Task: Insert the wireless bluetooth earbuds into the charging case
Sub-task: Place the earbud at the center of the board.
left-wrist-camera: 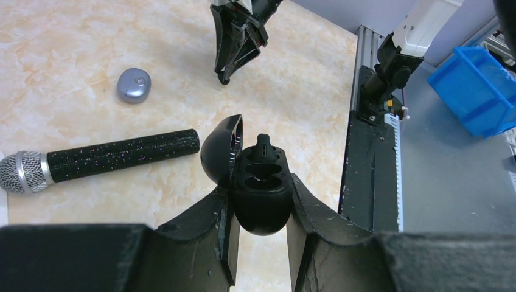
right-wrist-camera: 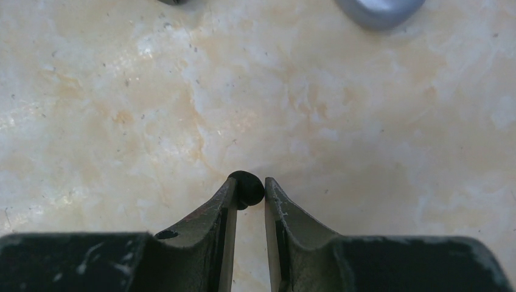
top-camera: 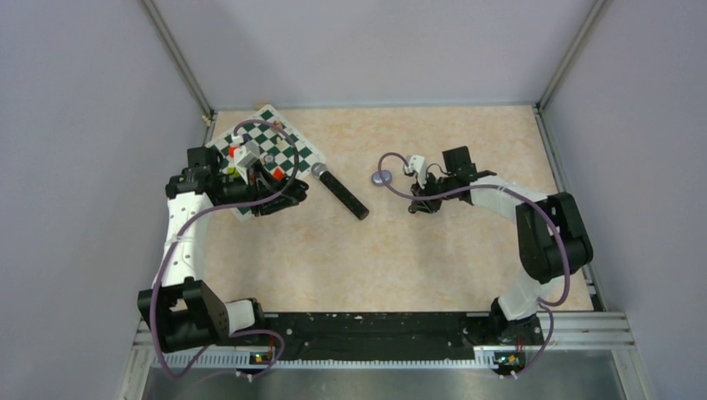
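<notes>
My left gripper (left-wrist-camera: 261, 204) is shut on the black charging case (left-wrist-camera: 263, 210), which it holds up with the lid (left-wrist-camera: 220, 149) swung open to the left. One black earbud (left-wrist-camera: 263, 146) sits in the case's far socket, and the nearer sockets look dark and hollow. My right gripper (right-wrist-camera: 249, 186) is shut on a second glossy black earbud (right-wrist-camera: 247, 185), pinched at the fingertips just above the table. In the top view the left gripper (top-camera: 288, 196) is at the checkerboard's edge and the right gripper (top-camera: 417, 207) is at centre right. No purple earbuds are in view.
A closed pale purple case (top-camera: 383, 177) lies on the table (top-camera: 400, 267) between the arms, close to the right gripper (left-wrist-camera: 224, 78). A black microphone (top-camera: 339, 191) with a silver head lies beside the checkerboard mat (top-camera: 288, 142). A blue bin (left-wrist-camera: 481, 91) is beyond the table rail (left-wrist-camera: 371, 152).
</notes>
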`<state>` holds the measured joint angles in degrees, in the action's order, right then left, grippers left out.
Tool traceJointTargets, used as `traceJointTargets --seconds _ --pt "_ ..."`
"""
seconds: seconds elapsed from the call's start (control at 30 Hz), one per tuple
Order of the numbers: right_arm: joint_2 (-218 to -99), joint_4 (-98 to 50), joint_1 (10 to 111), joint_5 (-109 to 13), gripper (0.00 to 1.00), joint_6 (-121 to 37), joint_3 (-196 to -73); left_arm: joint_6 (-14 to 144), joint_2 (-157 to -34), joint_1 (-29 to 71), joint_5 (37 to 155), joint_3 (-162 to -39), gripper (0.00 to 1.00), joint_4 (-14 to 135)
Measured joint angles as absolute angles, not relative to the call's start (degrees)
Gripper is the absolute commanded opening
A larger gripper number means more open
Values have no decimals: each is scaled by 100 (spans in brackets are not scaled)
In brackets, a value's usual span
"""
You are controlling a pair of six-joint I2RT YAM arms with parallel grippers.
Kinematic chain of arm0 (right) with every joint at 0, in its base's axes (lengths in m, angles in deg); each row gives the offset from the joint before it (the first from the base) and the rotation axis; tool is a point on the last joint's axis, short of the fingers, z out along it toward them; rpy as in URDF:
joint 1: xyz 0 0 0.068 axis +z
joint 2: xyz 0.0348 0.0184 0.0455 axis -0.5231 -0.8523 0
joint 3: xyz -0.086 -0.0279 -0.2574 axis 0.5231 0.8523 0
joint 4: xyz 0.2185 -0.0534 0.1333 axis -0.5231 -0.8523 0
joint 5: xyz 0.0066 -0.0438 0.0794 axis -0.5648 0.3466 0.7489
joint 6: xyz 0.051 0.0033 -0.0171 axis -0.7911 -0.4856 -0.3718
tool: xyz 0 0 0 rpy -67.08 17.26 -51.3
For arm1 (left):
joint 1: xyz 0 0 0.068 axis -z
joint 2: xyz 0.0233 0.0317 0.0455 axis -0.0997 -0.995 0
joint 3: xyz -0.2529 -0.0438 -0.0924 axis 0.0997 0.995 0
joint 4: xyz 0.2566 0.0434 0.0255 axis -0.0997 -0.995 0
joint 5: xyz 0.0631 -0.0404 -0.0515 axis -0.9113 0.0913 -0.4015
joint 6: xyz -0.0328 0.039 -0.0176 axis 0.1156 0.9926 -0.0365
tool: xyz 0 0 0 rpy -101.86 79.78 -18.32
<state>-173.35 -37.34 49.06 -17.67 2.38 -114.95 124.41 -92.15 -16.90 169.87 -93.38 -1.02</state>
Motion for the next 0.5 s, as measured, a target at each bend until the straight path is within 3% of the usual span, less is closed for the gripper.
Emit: traceJointTargets --seconds 0.23,0.5 --pt "-17868 -3942 4825 -2110 24 177 -11665 12917 -9366 -1688 17057 -9487 0 -567" --pt "-18087 -4127 4659 -2324 48 -267 -12004 14148 -9792 -1690 17111 -9850 0 -1721"
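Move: Straight below the right hand, which already pinches a black earbud, lies the bare spot of board where it is to go, about 4 cm down and some 1 cm to the right. The grey case lies about 9 cm ahead of that hand and 9 cm to its left; the microphone's middle is roughly 6 cm ahead and 20 cm left. From the left hand, the spot is some 30 cm to the right, 8 cm ahead and 22 cm below. Lowering the black earbud about 3 cm to the bare board while drifting right, the right hand then stops sinking and shifts forward some 2 cm and a little farther right. Its wrist tips downward and turns slightly clockwise, roughly 10 degrees, as the fingers open to about double their gap; the front finger comes free while the earbud stays close by the rear fingertip. ##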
